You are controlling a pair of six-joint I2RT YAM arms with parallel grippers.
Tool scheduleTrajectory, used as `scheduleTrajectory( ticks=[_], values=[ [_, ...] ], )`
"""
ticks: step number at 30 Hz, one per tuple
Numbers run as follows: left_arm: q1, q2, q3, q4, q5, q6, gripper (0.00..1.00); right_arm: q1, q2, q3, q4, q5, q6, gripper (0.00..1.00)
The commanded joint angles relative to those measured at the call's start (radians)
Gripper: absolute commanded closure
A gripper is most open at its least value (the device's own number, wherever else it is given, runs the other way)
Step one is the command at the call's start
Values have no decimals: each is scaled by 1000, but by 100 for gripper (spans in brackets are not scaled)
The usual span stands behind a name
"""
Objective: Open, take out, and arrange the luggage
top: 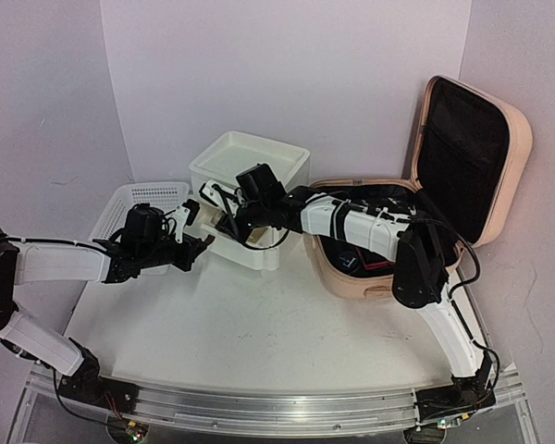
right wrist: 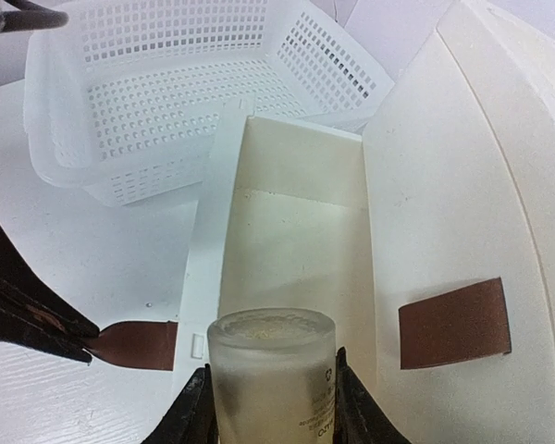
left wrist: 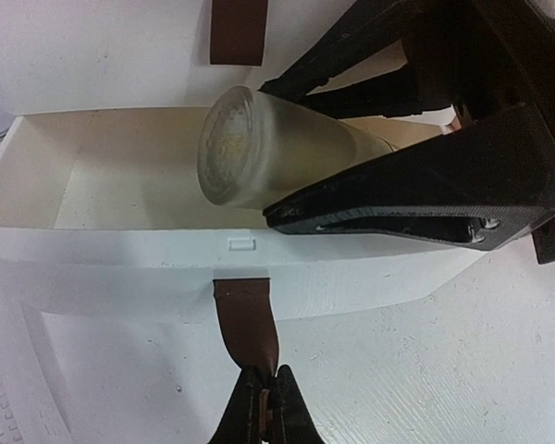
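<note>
The peach-pink luggage [top: 344,277] lies open at the right, its lid [top: 472,157] standing up and dark items inside. My right gripper [right wrist: 272,370] is shut on a frosted bottle [right wrist: 273,379] and holds it over the pulled-out drawer [right wrist: 296,231] of the white drawer box [top: 250,162]. From the left wrist view the bottle [left wrist: 277,153] lies tilted above the drawer's front wall [left wrist: 120,259]. My left gripper [left wrist: 265,398] is shut on the drawer's brown strap [left wrist: 248,319], just in front of the drawer.
A white mesh basket [top: 139,208] stands left of the drawer box, close behind the left arm. A second brown strap [right wrist: 455,324] hangs on the box's face above the drawer. The white walls enclose the table at the back and sides.
</note>
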Motion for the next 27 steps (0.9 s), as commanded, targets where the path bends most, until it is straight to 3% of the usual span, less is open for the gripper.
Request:
scheduleTrajectory(
  ticks=[1, 9, 17, 21, 27],
  values=[
    [-3, -19, 6, 18, 11, -3, 100, 7, 41, 44, -1, 35, 8, 68],
    [-3, -14, 13, 18, 8, 7, 100, 7, 14, 71, -51, 89, 44, 33],
    [-3, 25, 43, 18, 16, 1, 100, 6, -198, 53, -167, 16, 223, 24],
    [-3, 62, 87, 19, 31, 4, 100, 7, -380, -126, -168, -16, 312, 21],
    [-5, 144, 214, 21, 46, 8, 100, -8, -639, -452, -149, 162, 359, 21]
  ],
)
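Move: The right hand already has the frosted bottle gripped inside the open drawer, whose middle is roughly 1 cm ahead, 2 cm left and 3 cm below that hand point. The brown pull strap is about 5 cm left of the right hand, 3 cm back and 3 cm lower; the white basket stands some 20 cm to its left, 2 cm ahead and 8 cm lower. From the left hand, pinching the strap, the drawer's middle is about 4 cm ahead and 6 cm right, roughly level. Almost in place over the drawer, the right hand first opens its fingers wide and lets go of the bottle, then pulls away up, to the right and somewhat back, about 16 cm in all and gathering speed. The left keeps its pinch on the strap and near the end eases some 2 cm forward and to the right, towards the drawer front. ##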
